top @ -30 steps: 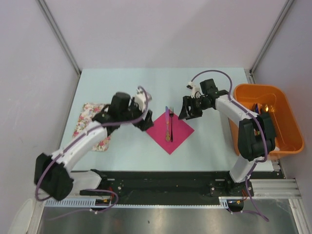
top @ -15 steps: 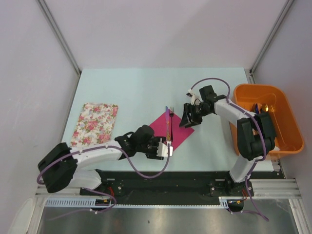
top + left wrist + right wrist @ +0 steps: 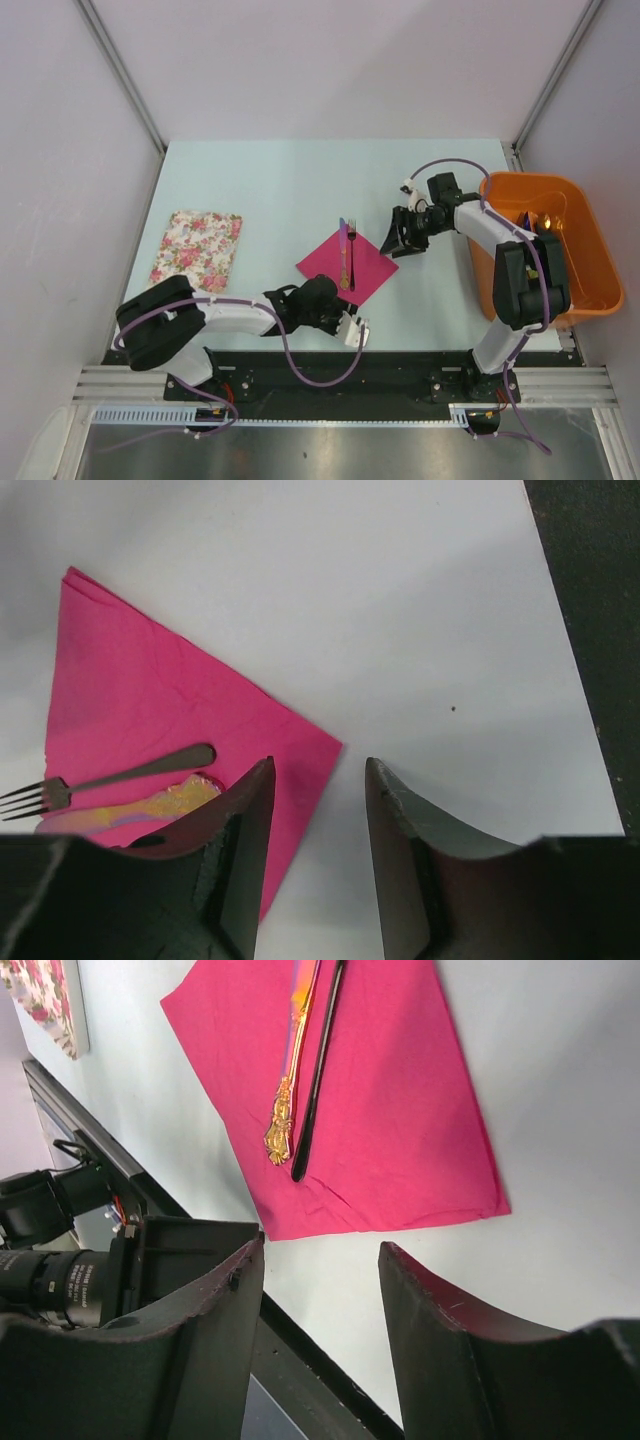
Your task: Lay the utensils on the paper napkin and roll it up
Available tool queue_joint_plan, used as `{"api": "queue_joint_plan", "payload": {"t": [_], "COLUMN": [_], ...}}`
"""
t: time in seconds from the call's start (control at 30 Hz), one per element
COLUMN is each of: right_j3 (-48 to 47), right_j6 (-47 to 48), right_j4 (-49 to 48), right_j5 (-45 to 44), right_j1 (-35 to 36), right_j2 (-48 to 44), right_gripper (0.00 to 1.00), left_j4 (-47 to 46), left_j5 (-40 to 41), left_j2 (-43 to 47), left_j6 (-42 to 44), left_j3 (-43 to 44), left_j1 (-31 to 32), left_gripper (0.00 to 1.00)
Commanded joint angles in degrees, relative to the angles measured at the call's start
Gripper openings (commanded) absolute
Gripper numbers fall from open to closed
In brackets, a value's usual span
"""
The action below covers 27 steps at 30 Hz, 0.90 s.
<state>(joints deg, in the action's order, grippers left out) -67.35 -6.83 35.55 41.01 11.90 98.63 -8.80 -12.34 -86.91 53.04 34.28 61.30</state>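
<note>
The magenta paper napkin (image 3: pixel 365 262) lies as a diamond at the table's middle. On it lie the utensils (image 3: pixel 346 255), side by side along its length: a dark fork (image 3: pixel 110 778) and a piece with a gold iridescent handle (image 3: pixel 160 802); both also show in the right wrist view (image 3: pixel 300 1090). My left gripper (image 3: pixel 352 329) sits low at the napkin's near corner (image 3: pixel 300 750), open, nothing between its fingers (image 3: pixel 250 820). My right gripper (image 3: pixel 404 234) hovers just off the napkin's right corner (image 3: pixel 480 1195), also open and empty.
A floral cloth mat (image 3: pixel 196 250) lies at the left. An orange tub (image 3: pixel 570 300) with cutlery clutter stands at the right edge. The table's near edge and black rail (image 3: pixel 400 368) run just on the near side of my left gripper.
My left arm swung from over the floral mat down to the napkin's near corner, its jaws narrowing. My right gripper drew slightly right, off the napkin's edge.
</note>
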Motion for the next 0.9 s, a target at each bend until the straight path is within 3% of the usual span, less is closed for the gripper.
{"api": "queue_joint_plan", "payload": {"t": [0.0, 0.23, 0.63, 0.87], "right_j3": [0.2, 0.2, 0.2, 0.47], "right_j6": [1.03, 1.91, 2.08, 1.73], "right_j4": [1.19, 2.51, 3.12, 2.77], "right_j5": [1.17, 1.88, 2.75, 2.93], "right_j1": [-1.26, -2.58, -2.67, -2.67], "right_j2": [-2.92, -2.3, -2.04, -1.51], "right_gripper": [0.55, 0.55, 0.55, 0.56], "left_j4": [-4.73, -7.02, -5.1, 2.71], "left_j5": [-0.05, 1.35, 1.36, -1.89], "left_j2": [-1.59, -3.78, -1.08, -0.36], "left_j6": [2.95, 3.31, -1.18, -4.86], "left_j3": [-0.88, -2.03, -0.1, 5.43], "left_j1": [1.1, 1.98, 1.81, -2.23], "left_gripper": [0.46, 0.39, 0.01, 0.0]}}
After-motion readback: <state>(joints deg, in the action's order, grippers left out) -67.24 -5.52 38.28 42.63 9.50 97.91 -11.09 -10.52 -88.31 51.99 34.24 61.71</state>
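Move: The napkin's near corner lies almost under the left fingertips, roughly 1 cm to the right and 2 cm below the hand. On the napkin beyond it, the fork's middle is some 14 cm ahead and about 1 cm right of the hand, and the knife's middle some 14 cm ahead and 1 cm left, both about 2 cm below. From the right hand that corner is about 15 cm back, 9 cm left and 8 cm lower. The napkin's near corner is pinched by the left fingertips: the hand, already low over it, eases about 1.5 cm to the right and sinks nearly 1 cm while the half-open fingers close fully on its edge. Then, fingers shut, the hand creeps back left about 1 cm and starts to rise. The wrist barely turns; the right hand drifts a centimetre or so right, fingers still half open. ##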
